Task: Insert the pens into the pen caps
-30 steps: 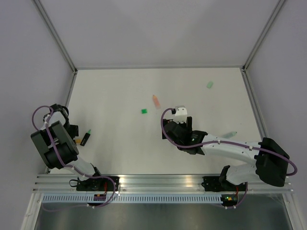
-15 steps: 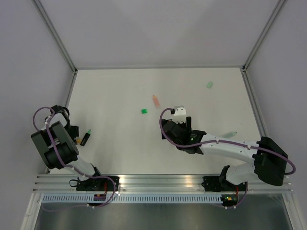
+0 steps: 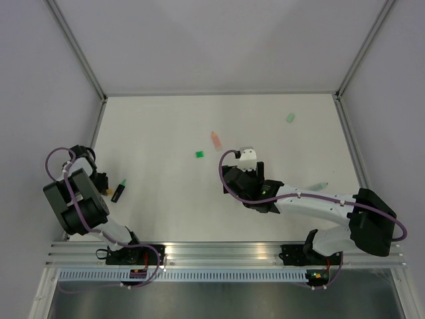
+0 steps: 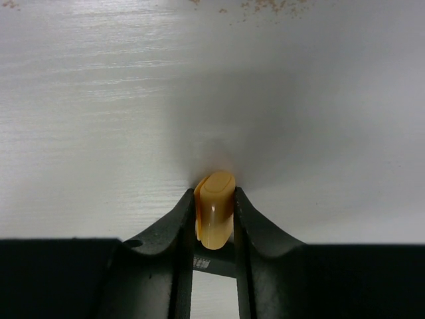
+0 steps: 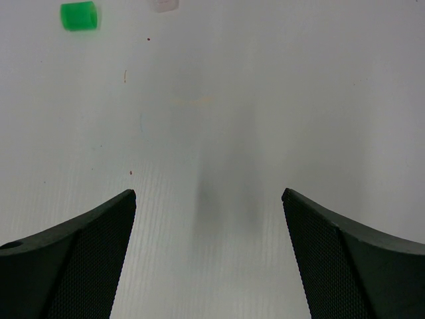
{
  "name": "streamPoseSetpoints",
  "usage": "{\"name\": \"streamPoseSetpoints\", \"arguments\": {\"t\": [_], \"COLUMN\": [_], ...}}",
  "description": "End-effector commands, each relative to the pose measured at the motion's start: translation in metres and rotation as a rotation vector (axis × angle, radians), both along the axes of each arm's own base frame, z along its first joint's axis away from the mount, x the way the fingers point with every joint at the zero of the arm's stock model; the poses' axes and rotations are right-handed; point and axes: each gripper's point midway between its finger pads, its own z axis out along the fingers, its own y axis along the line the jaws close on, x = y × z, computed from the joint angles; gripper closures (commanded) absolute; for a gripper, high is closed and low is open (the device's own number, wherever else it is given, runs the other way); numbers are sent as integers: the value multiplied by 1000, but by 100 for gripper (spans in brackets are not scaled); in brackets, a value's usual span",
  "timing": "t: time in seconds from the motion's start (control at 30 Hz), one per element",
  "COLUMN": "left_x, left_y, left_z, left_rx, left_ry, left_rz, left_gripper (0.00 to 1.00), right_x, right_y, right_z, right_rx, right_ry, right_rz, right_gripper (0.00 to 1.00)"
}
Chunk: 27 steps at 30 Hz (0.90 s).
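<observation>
My left gripper (image 4: 214,193) is shut on an orange pen cap (image 4: 215,209), held low over the table at the left edge (image 3: 105,193). Just to its right lies the dark pen with a green tip (image 3: 119,191). The orange pen (image 3: 216,140) and a green cap (image 3: 199,154) lie mid-table. That green cap (image 5: 79,16) shows ahead and to the left of my right gripper (image 5: 208,194), which stands open over bare table (image 3: 244,163). A pale mint pen (image 3: 319,187) lies at the right. Another green cap (image 3: 290,117) sits far right.
Metal frame posts (image 3: 99,109) and grey walls border the white table (image 3: 159,126) on three sides. The right arm's link and purple cable (image 3: 312,199) stretch across the near right. A rail (image 3: 226,249) runs along the near edge.
The left jaws have closed onto the orange cap. The right gripper has drifted slightly left and stayed open.
</observation>
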Motion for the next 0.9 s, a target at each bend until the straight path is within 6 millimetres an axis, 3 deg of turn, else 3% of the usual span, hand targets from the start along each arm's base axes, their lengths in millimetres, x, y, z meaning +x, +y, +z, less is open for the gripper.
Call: {"name": "streamPoseSetpoints", "arguments": {"t": [0.0,0.1,0.17,0.27,0.37,0.4,0.53,0.6,0.63,0.73,0.77,0.83,0.87], "left_x": [18,31,47,72,101,116,143,142,142,130,121,113,96], "left_y": [-8,-12,-12,-33,-66,-86,-149,-191,-203,-254,-269,-298,-320], "left_z": [-3,7,25,52,79,91,122,129,133,141,138,153,144], "left_rx": [-32,-9,39,106,179,185,130,77,64,-18,-60,-72,-114], "left_ry": [-80,-112,-162,-210,-264,-303,-470,-530,-556,-627,-640,-742,-752], "left_rz": [-68,-113,-152,-263,-386,-452,-689,-811,-857,-1041,-1095,-1202,-1272], "left_gripper": [98,98,98,98,98,98,98,98,98,98,98,98,98], "right_x": [3,4,4,4,2,1,3,7,11,24,29,46,54], "right_y": [10,10,10,13,16,15,4,-14,-25,-61,-72,-101,-111], "right_z": [12,11,10,9,10,12,24,32,37,32,30,24,27], "right_rx": [31,28,23,12,23,32,78,113,131,152,159,203,220], "right_ry": [-14,-15,-13,-8,-4,-6,-58,-102,-117,-111,-97,-21,-6], "right_rz": [2,0,1,19,50,46,-5,-95,-141,-263,-299,-361,-370], "right_gripper": [3,3,3,3,3,3,3,4,4,4,4,4,4]}}
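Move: The left hand already pinches the orange cap at the table; the orange-tipped pen lies about 24 cm ahead and 47 cm to its right, the green cap 17 cm ahead and 39 cm right, the black pen level and 5 cm right. From the right hand the orange-tipped pen is some 23 cm ahead, 12 cm left and 10 cm below; the green cap is 16 cm ahead, 20 cm left, as far below. Left carries the pinched cap some 27 cm right, rising forward, towards the orange-tipped pen; right hand swings rightward. ##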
